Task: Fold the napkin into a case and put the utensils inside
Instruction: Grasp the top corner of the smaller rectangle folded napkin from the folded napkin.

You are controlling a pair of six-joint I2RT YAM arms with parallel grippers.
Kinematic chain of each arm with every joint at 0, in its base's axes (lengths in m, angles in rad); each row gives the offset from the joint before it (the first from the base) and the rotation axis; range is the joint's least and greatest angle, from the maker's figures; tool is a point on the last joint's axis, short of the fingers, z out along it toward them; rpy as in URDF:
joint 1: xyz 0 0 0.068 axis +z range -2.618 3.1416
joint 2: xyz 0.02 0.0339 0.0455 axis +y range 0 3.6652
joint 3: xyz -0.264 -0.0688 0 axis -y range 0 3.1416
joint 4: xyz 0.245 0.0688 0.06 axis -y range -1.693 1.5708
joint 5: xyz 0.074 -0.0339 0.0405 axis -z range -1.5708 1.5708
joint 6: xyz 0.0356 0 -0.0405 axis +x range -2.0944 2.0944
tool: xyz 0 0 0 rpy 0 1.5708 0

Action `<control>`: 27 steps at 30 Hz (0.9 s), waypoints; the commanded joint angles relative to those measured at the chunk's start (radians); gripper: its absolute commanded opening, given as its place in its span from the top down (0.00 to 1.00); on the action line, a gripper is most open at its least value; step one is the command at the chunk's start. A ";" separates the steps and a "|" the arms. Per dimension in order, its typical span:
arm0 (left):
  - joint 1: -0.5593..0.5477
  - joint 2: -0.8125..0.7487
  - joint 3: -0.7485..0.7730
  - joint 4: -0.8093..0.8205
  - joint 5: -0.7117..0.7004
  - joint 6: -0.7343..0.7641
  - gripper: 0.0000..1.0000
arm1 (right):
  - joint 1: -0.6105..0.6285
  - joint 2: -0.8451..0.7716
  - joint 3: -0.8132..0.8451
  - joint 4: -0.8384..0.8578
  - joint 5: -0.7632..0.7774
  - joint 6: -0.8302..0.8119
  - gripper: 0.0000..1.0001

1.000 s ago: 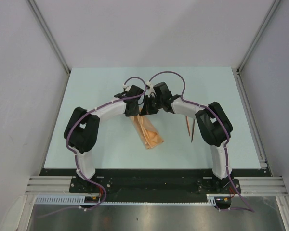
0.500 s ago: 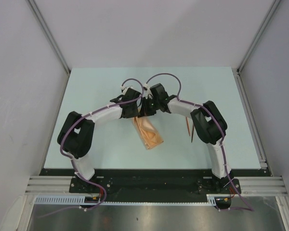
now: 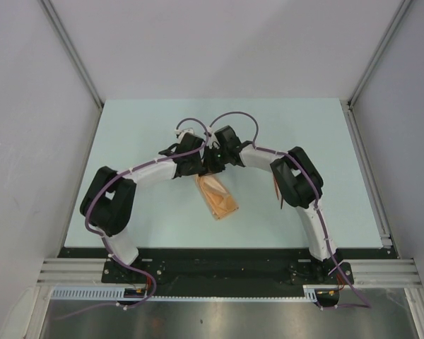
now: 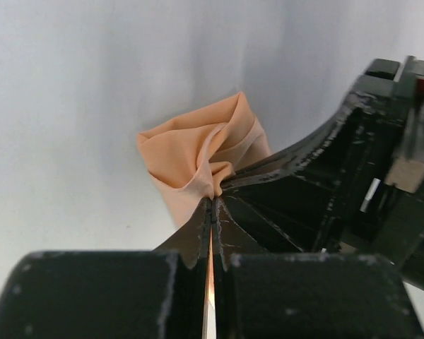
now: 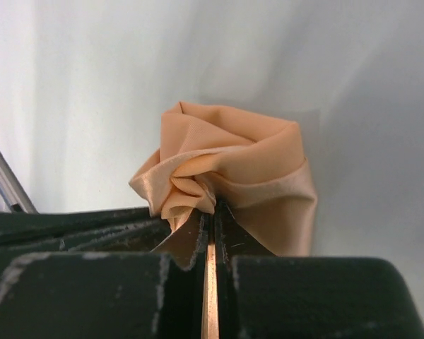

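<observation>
The peach-orange napkin (image 3: 219, 198) lies folded into a narrow strip in the middle of the table, its far end lifted and bunched. My left gripper (image 3: 196, 167) and right gripper (image 3: 215, 167) stand side by side over that far end, each shut on a pinch of cloth. In the left wrist view the napkin (image 4: 198, 152) gathers into the shut tips of the left gripper (image 4: 213, 199). The right wrist view shows the napkin (image 5: 247, 152) puckered at the right gripper (image 5: 213, 206). The utensils (image 3: 278, 189), thin reddish-brown sticks, lie right of the napkin, partly hidden by the right arm.
The pale green table (image 3: 141, 127) is walled by grey panels on the left, back and right. A metal rail (image 3: 367, 169) runs along its right edge. Both arms' elbows bend outward, the right one (image 3: 297, 176) over the utensils.
Both arms have swung a little to the left and toward the near edge. The pinched far end of the napkin barely moved, and the strip looks about the same length and shape.
</observation>
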 commanded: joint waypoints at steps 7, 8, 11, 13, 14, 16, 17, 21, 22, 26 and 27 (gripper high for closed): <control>0.015 -0.038 -0.001 0.018 0.008 -0.052 1.00 | -0.018 0.043 0.045 0.060 -0.096 0.000 1.00; 0.018 -0.039 -0.005 0.021 0.011 -0.064 1.00 | -0.022 0.033 0.040 0.059 -0.126 -0.003 0.99; 0.024 -0.047 -0.002 0.018 0.008 -0.064 1.00 | -0.041 -0.016 -0.020 0.071 -0.156 -0.004 0.82; 0.030 -0.056 -0.002 0.021 0.008 -0.067 1.00 | -0.053 -0.044 -0.073 0.106 -0.173 0.011 0.76; 0.031 -0.061 -0.007 0.024 0.009 -0.069 1.00 | -0.056 -0.059 -0.084 0.108 -0.186 0.017 0.75; 0.031 -0.067 -0.005 0.016 0.006 -0.069 1.00 | -0.059 -0.095 -0.110 0.111 -0.180 0.023 0.73; 0.031 -0.068 -0.007 0.016 0.005 -0.064 1.00 | -0.067 -0.105 -0.115 0.109 -0.185 0.026 0.72; 0.036 -0.075 -0.007 0.012 0.011 -0.063 1.00 | -0.073 -0.144 -0.141 0.129 -0.194 0.034 0.61; 0.036 -0.075 -0.007 0.015 0.012 -0.061 1.00 | -0.075 -0.142 -0.138 0.128 -0.193 0.035 0.61; 0.036 -0.073 -0.012 0.013 0.019 -0.057 1.00 | -0.085 -0.138 -0.138 0.137 -0.191 0.039 0.56; 0.036 -0.075 -0.012 0.013 0.019 -0.057 1.00 | -0.088 -0.135 -0.128 0.140 -0.193 0.039 0.56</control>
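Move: Both grippers already pinch the bunched top corner of the folded napkin, their tips only a centimetre or two apart, so the corner lies right at each hand point. From the right hand, the napkin's near end lies about 13 cm back and 6 cm to the right, some 3 cm below. The utensils lie roughly 21 cm to its right and 4 cm back, also about 3 cm below. First a nudge of about 1 cm leftwards and slightly forward, then the right hand opens its fingers nearly halfway, lets go of the bunched corner and pulls back to the right by some 3 cm. It rises about 2.5 cm over the napkin, its left side rolling up a little. The left hand keeps its pinch on the corner, easing slightly forward, left and up. ##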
